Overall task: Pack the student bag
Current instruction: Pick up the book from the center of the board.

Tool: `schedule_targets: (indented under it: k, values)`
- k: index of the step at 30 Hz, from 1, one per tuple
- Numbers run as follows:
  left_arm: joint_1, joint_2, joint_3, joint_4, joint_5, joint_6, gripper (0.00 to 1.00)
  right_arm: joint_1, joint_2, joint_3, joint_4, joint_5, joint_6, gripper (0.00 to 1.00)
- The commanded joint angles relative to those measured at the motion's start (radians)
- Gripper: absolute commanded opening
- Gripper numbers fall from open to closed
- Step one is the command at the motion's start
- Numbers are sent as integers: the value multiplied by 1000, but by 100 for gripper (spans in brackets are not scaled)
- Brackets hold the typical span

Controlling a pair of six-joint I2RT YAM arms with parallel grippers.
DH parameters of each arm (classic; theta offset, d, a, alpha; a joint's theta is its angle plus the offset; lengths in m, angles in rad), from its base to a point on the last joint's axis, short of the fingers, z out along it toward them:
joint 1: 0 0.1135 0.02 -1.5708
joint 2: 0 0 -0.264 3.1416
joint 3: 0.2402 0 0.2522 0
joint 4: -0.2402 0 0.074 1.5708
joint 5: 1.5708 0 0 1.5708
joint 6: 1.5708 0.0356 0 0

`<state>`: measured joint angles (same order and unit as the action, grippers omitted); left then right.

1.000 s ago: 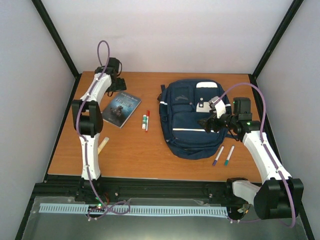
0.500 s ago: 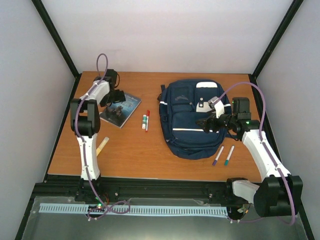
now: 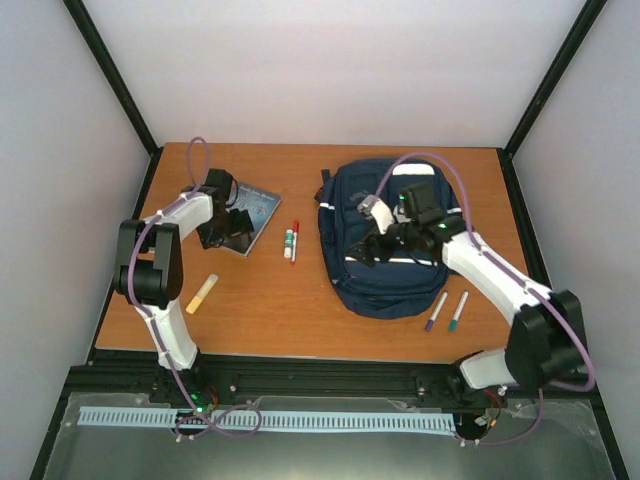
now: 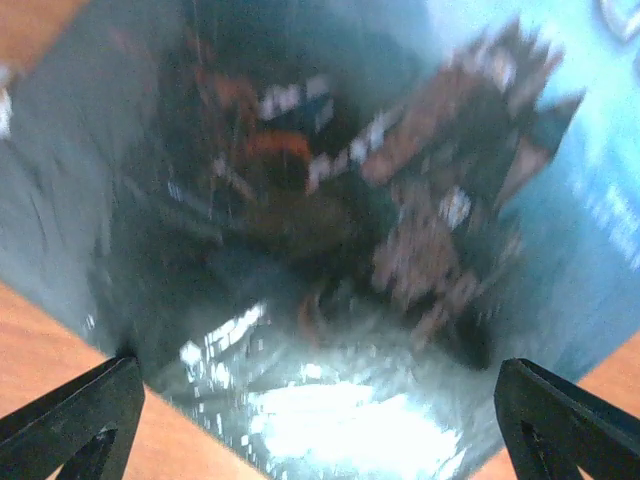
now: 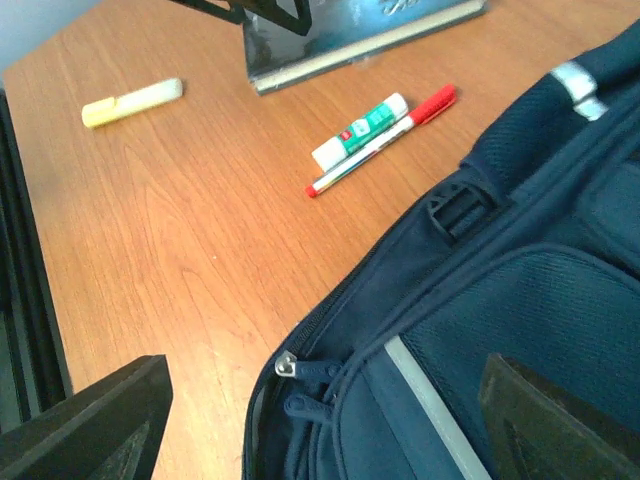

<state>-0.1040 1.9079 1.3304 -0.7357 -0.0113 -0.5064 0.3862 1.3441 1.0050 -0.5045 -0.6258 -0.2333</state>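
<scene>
The student bag (image 3: 350, 205) lies flat on the right half of the table, navy with white stripes. My right gripper (image 3: 372, 250) hovers over its left front part, open. In the right wrist view the bag (image 5: 520, 300) fills the lower right. Two zipper pulls (image 5: 290, 364) lie at its edge between my spread fingers (image 5: 90, 420), and nothing is gripped. My left gripper (image 3: 234, 226) is low over a dark-covered book (image 3: 258, 203), also open. The blurred book cover (image 4: 330, 200) fills the left wrist view, with my fingertips (image 4: 75, 420) wide apart at the bottom corners.
A glue stick (image 3: 288, 241) and a red pen (image 3: 295, 238) lie between book and bag. A yellow highlighter (image 3: 201, 293) sits near the left arm. A purple marker (image 3: 436, 311) and a green marker (image 3: 458, 311) rest right of the bag's near corner.
My right arm has swung left across the bag to its left front part. My left gripper has come nearer and lower, onto the book.
</scene>
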Motion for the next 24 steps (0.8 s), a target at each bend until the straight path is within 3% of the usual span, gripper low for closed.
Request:
schedule_targets:
  k: [1,8,15,24]
  values:
    - [-58,-34,-118,-1,63,-67,98,72,146,128,-12,65,38,84]
    - [-66,-100,-58,-5,-119,-69,100,109,216,206,-24,45,81,81]
    - [-34,1,223,-71,-80,-33,100,108,20,72,-88,101,-43,84]
    - [78,282,584,-113,19,-34,100,107,-239,-78,-111,162,-91,86]
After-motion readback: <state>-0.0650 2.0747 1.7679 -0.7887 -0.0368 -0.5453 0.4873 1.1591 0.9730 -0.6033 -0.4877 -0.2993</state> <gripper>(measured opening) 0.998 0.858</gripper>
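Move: The blue book lies almost under the left hand, which hangs low over its near end: its middle is some 6 cm ahead, 1 cm to the right and about 3 cm below. At about that depth, level fore and aft, the glue stick lies 16 cm and the red marker 17 cm to the right; the highlighter is some 13 cm back and 7 cm to the left. From the right hand the book's middle is roughly 17 cm ahead, 34 cm to the left and 16 cm down. Over the blue book's near end the left hand first drifts back about 3 cm and a little right, sinking slightly, then turns round and sweeps forward some 14 cm, rising clear over the cover towards its title end, fingertips tipping forward, jaws wide open. Above the backpack the right hand edges left and forward, then draws back right and up. ##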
